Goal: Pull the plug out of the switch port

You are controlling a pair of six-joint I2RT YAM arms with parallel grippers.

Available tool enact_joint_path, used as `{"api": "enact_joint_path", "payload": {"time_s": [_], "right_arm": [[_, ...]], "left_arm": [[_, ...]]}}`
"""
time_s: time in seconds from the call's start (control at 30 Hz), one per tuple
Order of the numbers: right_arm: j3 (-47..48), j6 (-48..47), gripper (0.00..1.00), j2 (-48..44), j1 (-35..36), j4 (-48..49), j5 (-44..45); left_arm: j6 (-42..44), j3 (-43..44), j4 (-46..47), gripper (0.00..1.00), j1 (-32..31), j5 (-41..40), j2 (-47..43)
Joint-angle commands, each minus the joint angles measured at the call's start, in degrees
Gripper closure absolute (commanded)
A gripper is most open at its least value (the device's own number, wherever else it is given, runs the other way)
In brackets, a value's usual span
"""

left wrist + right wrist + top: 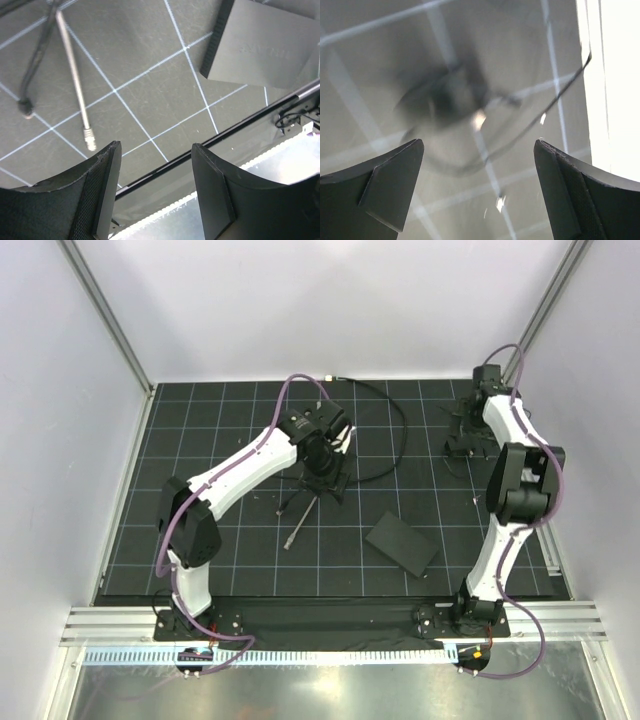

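Observation:
The flat black switch box [400,543] lies on the grid mat right of centre; it also shows in the left wrist view [265,45]. Its port opening does not show. The plug [25,106], a small dark end of a thin black cable, lies on the mat apart from the box. A grey cable with a silver tip [89,137] lies beside it. My left gripper [155,147] is open and empty above the mat, left of the box [325,480]. My right gripper [479,142] is open and empty at the back right [468,440].
A black cable [400,430] loops across the back of the mat. A blurred dark object [445,95] with thin wires lies under the right gripper. A metal rail [330,625] runs along the front edge. White walls stand on three sides.

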Motion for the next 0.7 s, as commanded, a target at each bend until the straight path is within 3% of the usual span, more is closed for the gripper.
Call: {"api": "enact_joint_path", "payload": {"time_s": [0.0,0.2,0.33,0.37,0.47,0.5,0.57,0.67], "right_arm": [[-6.05,0.69,0.0,-15.16,6.71,0.93,-0.5],[-21.33,-4.94,0.0,-29.05,21.21,-4.78,-11.57],[-29.53,1.3,0.03,-36.97,22.21,-2.25,-20.61],[-30.93,2.18,0.1,-37.87,22.21,-1.62,-25.33],[-34.89,4.11,0.3,-39.54,22.21,-1.09,-28.01],[-36.12,5.08,0.48,-39.46,22.12,-1.0,-27.75],[-36.31,4.74,0.62,-38.24,22.2,-2.49,-27.31],[-36.75,4.29,0.92,-36.13,22.12,-3.64,-24.86]], "left_arm": [[0.79,0.87,0.74,0.39,0.3,4.36,0.43],[0.35,-0.45,2.41,0.4,0.3,6.9,0.69],[-1.14,-3.17,4.35,0.5,-0.13,11.83,1.13],[-1.32,-3.53,4.7,0.54,-0.49,12.01,1.74],[-1.76,-3.27,4.7,0.7,-2.77,11.05,3.59],[-2.02,-3.27,5.57,0.77,-3.56,10.61,4.64],[-2.81,-3.27,6.28,0.85,-6.36,9.2,5.96],[-3.52,-2.83,7.51,0.99,-9.7,9.63,9.21]]}}
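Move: From my right hand the switch lies about 31 cm back and 25 cm to the left, roughly 7 cm lower. Near that hand, a small black box sits some 5 cm left and 2 cm back, and the black cable's bend about 21 cm left and 2 cm farther out. From my left hand the switch is about 15 cm right, 8 cm back and 14 cm below, with the white cable end some 12 cm left and 8 cm back. I swing my empty right hand about 20 cm left and nearly as far back towards the switch, rising some 8 cm early on and then sinking about 5, turning the wrist counter-clockwise by some 30 degrees and nearly shutting the wide-open fingers on air. My left hand eases, then quickens, down, back and right towards the switch, closing on nothing too. ##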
